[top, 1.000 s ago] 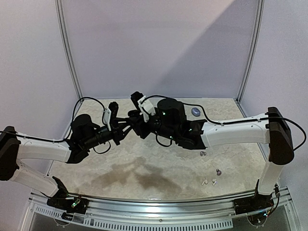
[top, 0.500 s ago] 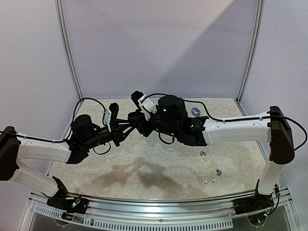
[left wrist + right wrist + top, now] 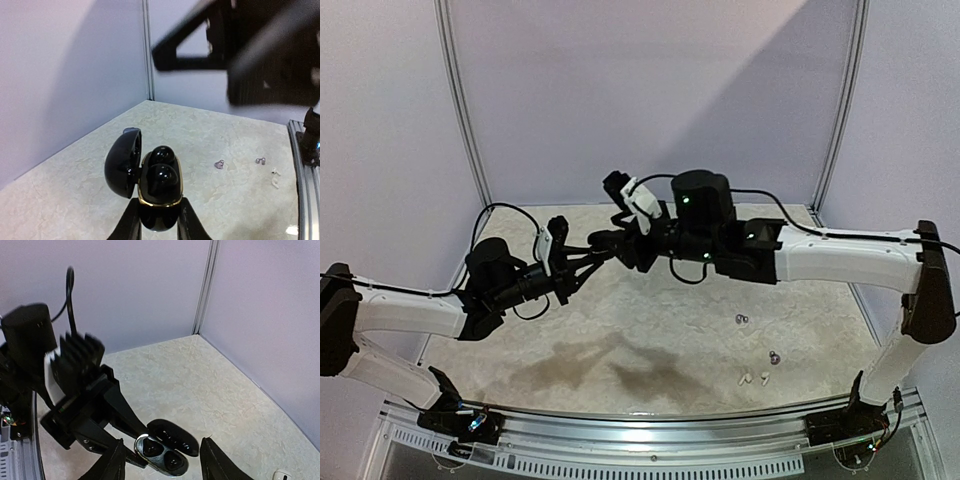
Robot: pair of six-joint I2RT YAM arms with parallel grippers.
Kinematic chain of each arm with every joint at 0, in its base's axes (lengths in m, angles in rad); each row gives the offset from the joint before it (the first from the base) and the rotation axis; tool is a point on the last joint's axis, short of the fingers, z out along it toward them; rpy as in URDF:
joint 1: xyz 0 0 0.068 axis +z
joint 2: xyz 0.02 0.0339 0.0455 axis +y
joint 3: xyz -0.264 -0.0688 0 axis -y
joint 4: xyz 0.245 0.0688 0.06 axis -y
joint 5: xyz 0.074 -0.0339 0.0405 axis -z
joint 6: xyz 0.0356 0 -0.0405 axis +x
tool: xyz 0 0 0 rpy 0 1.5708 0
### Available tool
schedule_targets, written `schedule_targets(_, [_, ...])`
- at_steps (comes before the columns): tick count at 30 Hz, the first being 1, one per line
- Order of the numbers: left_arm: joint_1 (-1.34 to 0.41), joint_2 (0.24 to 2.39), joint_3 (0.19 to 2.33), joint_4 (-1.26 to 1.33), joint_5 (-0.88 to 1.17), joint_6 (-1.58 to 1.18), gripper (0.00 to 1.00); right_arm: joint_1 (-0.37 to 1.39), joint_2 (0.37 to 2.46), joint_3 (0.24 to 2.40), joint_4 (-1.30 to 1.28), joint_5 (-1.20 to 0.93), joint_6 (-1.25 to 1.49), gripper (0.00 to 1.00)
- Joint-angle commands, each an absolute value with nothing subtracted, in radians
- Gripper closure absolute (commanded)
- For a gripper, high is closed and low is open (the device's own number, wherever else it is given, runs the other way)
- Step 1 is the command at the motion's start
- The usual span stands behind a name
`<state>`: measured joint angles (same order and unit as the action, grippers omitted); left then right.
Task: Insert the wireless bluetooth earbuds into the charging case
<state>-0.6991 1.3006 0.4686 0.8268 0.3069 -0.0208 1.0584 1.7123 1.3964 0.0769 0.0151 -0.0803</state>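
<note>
My left gripper (image 3: pixel 158 210) is shut on the base of a black charging case (image 3: pixel 159 197) with a gold rim, held above the table. Its lid (image 3: pixel 122 162) stands open to the left. Two glossy black earbuds (image 3: pixel 161 172) sit in its wells. In the right wrist view the same case (image 3: pixel 161 456) lies below and between my right gripper's (image 3: pixel 162 447) spread fingers, which hold nothing. In the top view both grippers meet at mid-table, left gripper (image 3: pixel 588 255) and right gripper (image 3: pixel 612 243). Loose earbuds lie at right: a purplish pair (image 3: pixel 773 357), a small dark pair (image 3: pixel 741 319), a white stemmed pair (image 3: pixel 752 379).
The marbled table (image 3: pixel 650 330) is walled on three sides by lilac panels. A metal rail (image 3: pixel 650 425) runs along the near edge. A small white object (image 3: pixel 281 474) lies on the table at the bottom right of the right wrist view. A bluish object (image 3: pixel 131 130) peeks from behind the case lid.
My right arm has lifted up and drawn back to the right from the case, its jaws spreading slightly. The left gripper has kept the open case nearly still.
</note>
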Motion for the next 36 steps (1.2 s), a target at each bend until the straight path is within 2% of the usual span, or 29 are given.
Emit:
schedule_targets(1, [-0.704, 1.287, 0.485, 0.822, 0.362, 0.194, 1.0, 1.029, 1.591, 1.448, 0.01, -0.058, -0.016, 0.48])
schedule_targets(4, [-0.707, 1.287, 0.484, 0.802, 0.444, 0.346, 1.0, 1.029, 1.615, 1.481, -0.012, 0.016, 0.033, 0.46])
schedule_targets(8, [-0.714, 1.282, 0.482, 0.774, 0.487, 0.509, 1.0, 1.029, 1.772, 1.647, -0.209, 0.23, 0.135, 0.46])
schedule_targets(13, [-0.716, 1.279, 0.484, 0.761, 0.452, 0.631, 1.0, 1.047, 1.919, 1.765, -0.298, 0.135, 0.149, 0.49])
schedule_targets(21, [-0.716, 1.275, 0.479, 0.759, 0.392, 0.54, 1.0, 1.089, 1.851, 1.601, -0.3, 0.097, 0.149, 0.49])
schedule_targets(27, [-0.717, 1.277, 0.478, 0.747, 0.411, 0.468, 1.0, 1.082, 1.748, 1.513, -0.344, 0.208, 0.255, 0.47])
schedule_targets(36, [-0.716, 1.278, 0.52, 0.596, 0.387, 0.251, 1.0, 0.876, 1.681, 1.522, -0.659, 0.317, 0.444, 0.43])
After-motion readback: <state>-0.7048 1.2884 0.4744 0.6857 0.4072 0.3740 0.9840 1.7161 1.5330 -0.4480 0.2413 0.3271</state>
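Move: The charging case, lid open on its far side and both earbuds seated, is already pinched by the left hand, about 2 cm ahead, 2 cm right and 1 cm above its hand point. From the empty, half-open right hand it lies some 3 cm left, 2 cm ahead and 3 cm lower. The white case lies on the table, about 23 cm ahead of the right hand, 16 cm to its right and 30 cm below. The case's open lid side is rolled up and towards the base by the left hand, some 35 degrees, partly easing back, as that still-gripping hand draws back 2 cm and sinks 2–3 cm. The right hand rises 10 cm and arcs forward over the lid side, drops about 15 cm while coming back, then leaves rightward and forward, turning clockwise, fingers still half open. ##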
